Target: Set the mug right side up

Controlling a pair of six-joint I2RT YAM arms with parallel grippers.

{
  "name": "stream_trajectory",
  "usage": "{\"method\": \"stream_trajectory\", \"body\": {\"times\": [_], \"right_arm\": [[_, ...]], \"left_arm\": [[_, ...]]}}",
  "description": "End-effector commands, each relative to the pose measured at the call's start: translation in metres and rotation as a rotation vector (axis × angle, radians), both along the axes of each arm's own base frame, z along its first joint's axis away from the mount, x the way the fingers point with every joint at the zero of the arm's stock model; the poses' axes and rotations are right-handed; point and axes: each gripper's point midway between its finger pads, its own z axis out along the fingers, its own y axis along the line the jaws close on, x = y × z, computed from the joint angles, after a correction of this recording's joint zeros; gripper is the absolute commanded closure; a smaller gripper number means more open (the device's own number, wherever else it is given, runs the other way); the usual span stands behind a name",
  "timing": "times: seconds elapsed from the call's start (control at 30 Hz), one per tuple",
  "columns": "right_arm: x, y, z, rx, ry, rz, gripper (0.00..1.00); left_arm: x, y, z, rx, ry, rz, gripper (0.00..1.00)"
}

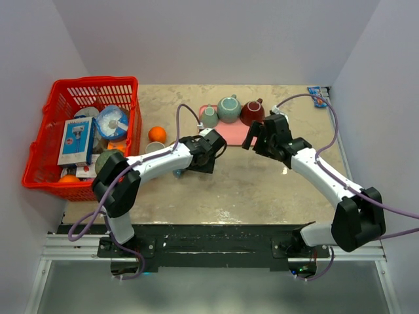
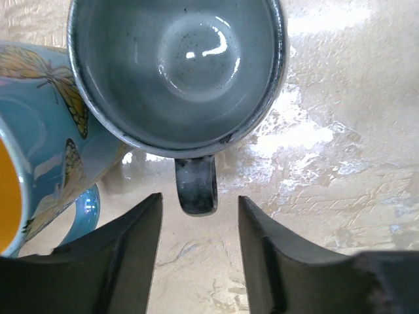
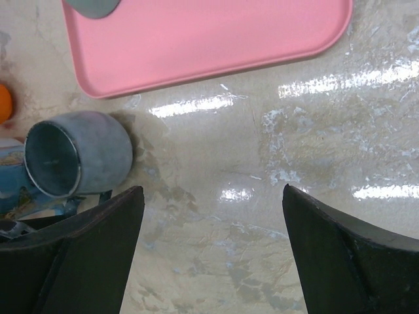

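A grey mug [image 2: 177, 65] stands with its mouth up on the table, its empty inside facing the left wrist camera. Its handle [image 2: 195, 186] points back at my left gripper [image 2: 199, 198], whose fingers stand open on either side of the handle's tip without touching it. From the right wrist view the same mug [image 3: 78, 162] sits at the left, below the corner of a pink tray [image 3: 209, 39]. In the top view the left gripper [image 1: 208, 157] covers the mug. My right gripper [image 3: 213, 190] [image 1: 256, 139] hangs wide open over bare table, holding nothing.
A blue butterfly mug [image 2: 46, 131] [image 1: 177, 173] stands upright beside the grey mug. Three more mugs [image 1: 229, 108] sit on the pink tray [image 1: 236, 134]. An orange [image 1: 157, 134] and a pale cup [image 1: 155, 148] lie near a full red basket [image 1: 39, 163].
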Motion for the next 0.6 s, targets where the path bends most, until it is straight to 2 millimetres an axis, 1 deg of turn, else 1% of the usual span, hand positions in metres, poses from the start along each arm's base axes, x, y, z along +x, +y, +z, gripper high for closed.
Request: {"method": "stream_trajectory", "body": {"times": [0.0, 0.07, 0.1, 0.13, 0.17, 0.2, 0.23, 0.27, 0.3, 0.33, 0.37, 0.4, 0.43, 0.47, 0.5, 0.53, 0.57], "right_arm": [[0.024, -0.004, 0.028, -0.008, -0.082, -0.051, 0.10], [0.032, -0.006, 0.030, -0.021, -0.093, -0.059, 0.09], [0.040, -0.007, 0.040, -0.026, -0.121, -0.069, 0.09], [0.046, -0.010, 0.044, -0.030, -0.134, -0.078, 0.09], [0.054, -0.013, 0.042, -0.042, -0.134, -0.086, 0.09], [0.065, -0.013, 0.053, -0.047, -0.169, -0.083, 0.09], [0.073, -0.018, 0.055, -0.059, -0.178, -0.096, 0.09], [0.081, -0.021, 0.048, -0.088, -0.168, -0.098, 0.09], [0.091, -0.022, 0.056, -0.096, -0.185, -0.105, 0.09], [0.099, -0.030, 0.055, -0.116, -0.189, -0.129, 0.09], [0.107, -0.031, 0.043, -0.143, -0.168, -0.127, 0.09], [0.116, -0.031, 0.048, -0.145, -0.188, -0.133, 0.09], [0.122, -0.033, 0.046, -0.148, -0.192, -0.131, 0.09], [0.127, -0.031, 0.044, -0.157, -0.197, -0.117, 0.09], [0.137, -0.025, 0.042, -0.145, -0.217, -0.099, 0.09], [0.142, -0.019, 0.041, -0.135, -0.226, -0.076, 0.10], [0.147, -0.011, 0.044, -0.124, -0.244, -0.028, 0.10]], "left_arm": [[0.014, -0.013, 0.045, -0.085, -0.097, 0.009, 0.42], [0.014, -0.013, 0.056, -0.100, -0.112, 0.008, 0.38], [0.015, -0.014, 0.063, -0.110, -0.123, 0.006, 0.36], [0.016, -0.014, 0.069, -0.118, -0.136, 0.008, 0.35], [0.017, -0.014, 0.080, -0.134, -0.155, 0.008, 0.32], [0.019, -0.015, 0.089, -0.146, -0.173, 0.005, 0.31], [0.019, -0.015, 0.101, -0.168, -0.197, 0.001, 0.28], [0.021, -0.017, 0.110, -0.189, -0.219, 0.001, 0.26], [0.022, -0.018, 0.119, -0.206, -0.239, -0.008, 0.24], [0.022, -0.018, 0.132, -0.234, -0.267, -0.015, 0.22], [0.023, -0.020, 0.142, -0.261, -0.294, -0.019, 0.20], [0.024, -0.020, 0.149, -0.275, -0.313, -0.023, 0.19], [0.023, -0.017, 0.163, -0.301, -0.349, -0.020, 0.17], [0.025, -0.017, 0.169, -0.320, -0.372, -0.018, 0.16], [0.025, -0.015, 0.175, -0.329, -0.393, -0.016, 0.15], [0.024, -0.012, 0.186, -0.349, -0.423, -0.012, 0.13], [0.026, -0.011, 0.190, -0.362, -0.442, -0.011, 0.12]]}}
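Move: The upside-down red mug stands some 18 cm ahead of the right hand, 4 cm to its right and 10 cm below; the large green mug is 8 cm left of the red one and 1 cm farther out. From the left hand the red mug is about 22 cm ahead, 17 cm right and 2 cm lower. The upright grey mug is 7 cm straight ahead of the left hand, the butterfly mug 4 cm ahead and 10 cm left, both 2 cm lower. Right hand drives roughly 12 cm forward towards red mug, fingers open; left rises 14 cm from grey mug, opening wider. ##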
